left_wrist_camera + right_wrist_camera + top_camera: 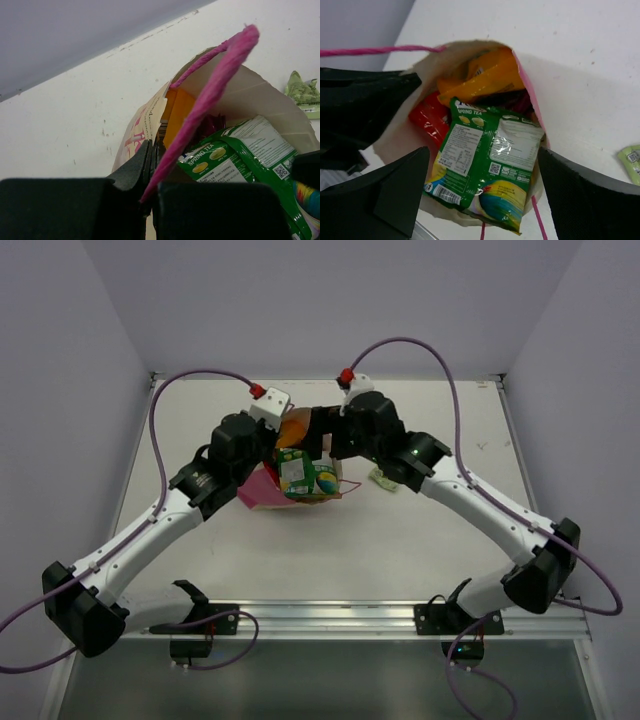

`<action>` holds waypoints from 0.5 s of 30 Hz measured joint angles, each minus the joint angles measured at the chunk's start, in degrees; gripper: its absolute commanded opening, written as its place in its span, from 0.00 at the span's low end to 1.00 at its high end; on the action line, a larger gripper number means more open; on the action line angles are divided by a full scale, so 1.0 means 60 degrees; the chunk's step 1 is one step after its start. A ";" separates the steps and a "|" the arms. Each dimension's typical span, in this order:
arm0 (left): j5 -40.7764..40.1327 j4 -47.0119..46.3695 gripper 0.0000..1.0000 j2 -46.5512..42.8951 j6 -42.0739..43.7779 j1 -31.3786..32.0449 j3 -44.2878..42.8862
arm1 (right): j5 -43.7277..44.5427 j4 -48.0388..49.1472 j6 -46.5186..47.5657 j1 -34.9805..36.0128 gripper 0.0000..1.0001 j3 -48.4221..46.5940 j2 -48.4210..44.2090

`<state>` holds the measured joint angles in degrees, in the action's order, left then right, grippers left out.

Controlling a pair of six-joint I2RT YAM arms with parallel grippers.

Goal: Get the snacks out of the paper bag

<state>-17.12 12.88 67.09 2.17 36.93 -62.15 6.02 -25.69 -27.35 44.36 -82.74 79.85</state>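
The paper bag [262, 490] leans open in the middle of the table, tan with pink sides. My left gripper [152, 152] is shut on its rim, with the pink cord handle [215, 85] running out between the fingers. A green packet [487, 160] lies on top in the bag's mouth, over a red packet [429, 117], an orange packet [480, 80] and a dark purple one [521, 102]. My right gripper [485, 195] is open wide above the bag's mouth, one finger on each side of the green packet, not touching it. A yellow-green packet [385, 480] lies on the table, right of the bag.
Both arms meet over the bag [300, 440] in the top view. Purple cables [170, 390] loop up behind them. White walls close the table at the back and sides. A metal rail [330, 615] runs along the near edge.
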 measured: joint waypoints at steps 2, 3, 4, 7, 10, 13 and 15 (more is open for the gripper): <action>-0.0007 0.0004 0.00 0.0015 0.0000 0.0000 -0.0018 | 0.0142 -0.0036 -0.0004 0.0273 0.91 -0.0124 0.0743; -0.0007 0.0004 0.00 0.0018 -0.0004 0.0000 -0.0022 | 0.0168 -0.0109 -0.0007 0.0379 0.91 -0.0124 0.1086; -0.0007 0.0007 0.00 0.0018 0.0000 0.0000 -0.0022 | 0.0182 -0.0215 -0.0011 0.0466 0.91 -0.0124 0.1424; -0.0007 0.0007 0.00 0.0018 -0.0007 0.0000 -0.0022 | 0.0259 -0.0466 -0.0011 0.0648 0.88 -0.0124 0.2255; 0.0004 0.0004 0.00 0.0018 -0.0007 0.0004 -0.0022 | 0.0350 -0.0514 -0.0051 0.0696 0.70 -0.0124 0.2583; 0.0004 0.0004 0.00 0.0018 -0.0007 0.0000 -0.0026 | 0.0433 -0.0481 -0.0084 0.0696 0.41 -0.0127 0.2583; -0.0004 0.0000 0.00 0.0018 -0.0007 0.0000 -0.0026 | 0.0539 -0.0404 -0.0124 0.0696 0.22 -0.0127 0.2572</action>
<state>-17.15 12.88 67.20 2.13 36.93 -62.30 9.26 -28.12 -28.10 48.53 -83.50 95.29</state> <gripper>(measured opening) 0.030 0.397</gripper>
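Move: The green packet lies in the mouth of the paper bag, about 13 cm below the open right hand and 4 cm to its left, with no offset ahead or back. The orange packet is some 8 cm farther out than the green one and 3 cm more to the left; the red packet is level with the green one and about 7 cm left of it. From the left hand, the green packet is roughly 7 cm to the right, 3 cm back and 9 cm below. The right hand plunges some 12 cm into the bag's mouth, drifting about 4 cm left early on and tipping its fingers more steeply down by roughly 15 degrees, with the jaws still wide open until it nears the green packet. There it stops and, hardly moving, shuts the fingers by more than half to pinch up the middle of the packet, while the left hand stays put with its fingers still shut on the bag's rim by the pink handle. ##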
